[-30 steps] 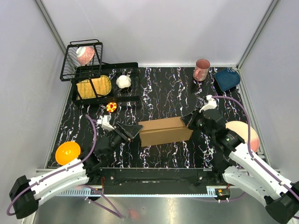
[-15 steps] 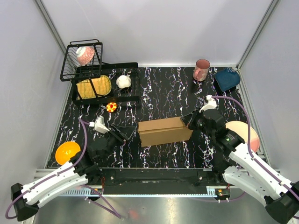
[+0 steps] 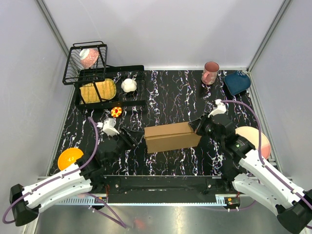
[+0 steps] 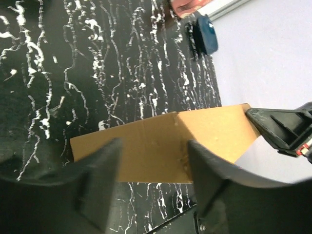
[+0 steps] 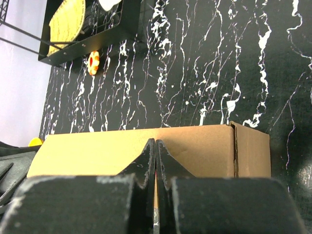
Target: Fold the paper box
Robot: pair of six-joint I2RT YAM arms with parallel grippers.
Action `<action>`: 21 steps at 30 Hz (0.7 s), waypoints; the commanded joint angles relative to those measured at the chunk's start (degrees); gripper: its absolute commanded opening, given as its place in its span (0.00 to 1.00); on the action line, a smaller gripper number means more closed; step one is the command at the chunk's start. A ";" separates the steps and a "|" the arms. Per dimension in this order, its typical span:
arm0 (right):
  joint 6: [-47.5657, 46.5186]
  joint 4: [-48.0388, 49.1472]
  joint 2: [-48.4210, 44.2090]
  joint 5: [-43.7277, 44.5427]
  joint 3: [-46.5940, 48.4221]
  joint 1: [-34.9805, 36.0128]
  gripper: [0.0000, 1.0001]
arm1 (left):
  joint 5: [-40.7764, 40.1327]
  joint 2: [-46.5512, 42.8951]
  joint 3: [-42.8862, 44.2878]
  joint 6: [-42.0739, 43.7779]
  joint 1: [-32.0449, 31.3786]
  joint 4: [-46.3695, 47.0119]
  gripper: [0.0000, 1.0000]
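Observation:
The paper box [image 3: 171, 137] is a closed brown cardboard block lying lengthwise mid-table. My left gripper [image 3: 130, 138] sits just off its left end, a small gap away. In the left wrist view the left gripper [image 4: 153, 168] is open, with nothing between its fingers [image 4: 100, 180], and the box [image 4: 161, 144] lies beyond them. My right gripper [image 3: 199, 125] is at the box's right end. The right wrist view shows the right gripper [image 5: 156, 153] shut, its tips pressed against the box's right end face.
A black wire rack [image 3: 90, 63] and a tray with yellow pieces [image 3: 97, 90] stand at the back left, with a white item [image 3: 128, 85] and a small orange toy [image 3: 116, 111] nearby. An orange bowl [image 3: 69, 157] lies front left. A pink mug [image 3: 210, 72], blue dish [image 3: 237, 82] and pink plate [image 3: 253, 139] are on the right.
My left gripper has backed away from the box's left end, which it was touching, and its jaws have narrowed a little. The right arm and the box have stayed put.

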 commanded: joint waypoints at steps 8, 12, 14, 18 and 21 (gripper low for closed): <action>-1.01 -19.23 -1.70 1.68 3.89 0.51 0.37 | 0.31 3.51 6.27 3.21 -0.15 0.14 0.85; -2.06 -21.87 -1.70 4.49 7.85 0.51 0.48 | -0.74 3.33 5.83 2.95 -0.06 -0.39 0.85; -2.68 -22.66 -1.26 5.11 9.17 0.42 0.50 | -1.01 3.33 5.74 2.77 -0.06 -0.57 0.86; -3.12 -24.16 -2.05 8.18 11.28 0.42 0.52 | -2.67 3.25 6.71 3.74 -0.06 -2.32 0.86; -2.68 -24.86 -5.38 10.21 11.81 0.42 0.41 | -4.69 2.98 8.29 5.58 0.02 -3.73 0.86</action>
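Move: The closed box stands on its long edge, with its middle about 10 cm left and 3 cm back of the right hand and some 6 cm below. From that hand, the pink mug is roughly 26 cm ahead and 9 cm right, and the round plate some 31 cm right and 4 cm back. From the left hand, the box's middle lies about 14 cm right, 3 cm ahead and 5 cm lower. Rightward, upward and back, the right hand eases about 4 cm off its place at the top right end of the box, its shut fingers parting to about half open and the wrist rolling slightly. The left hand stays by the box's left end, opening its fingers wider. ##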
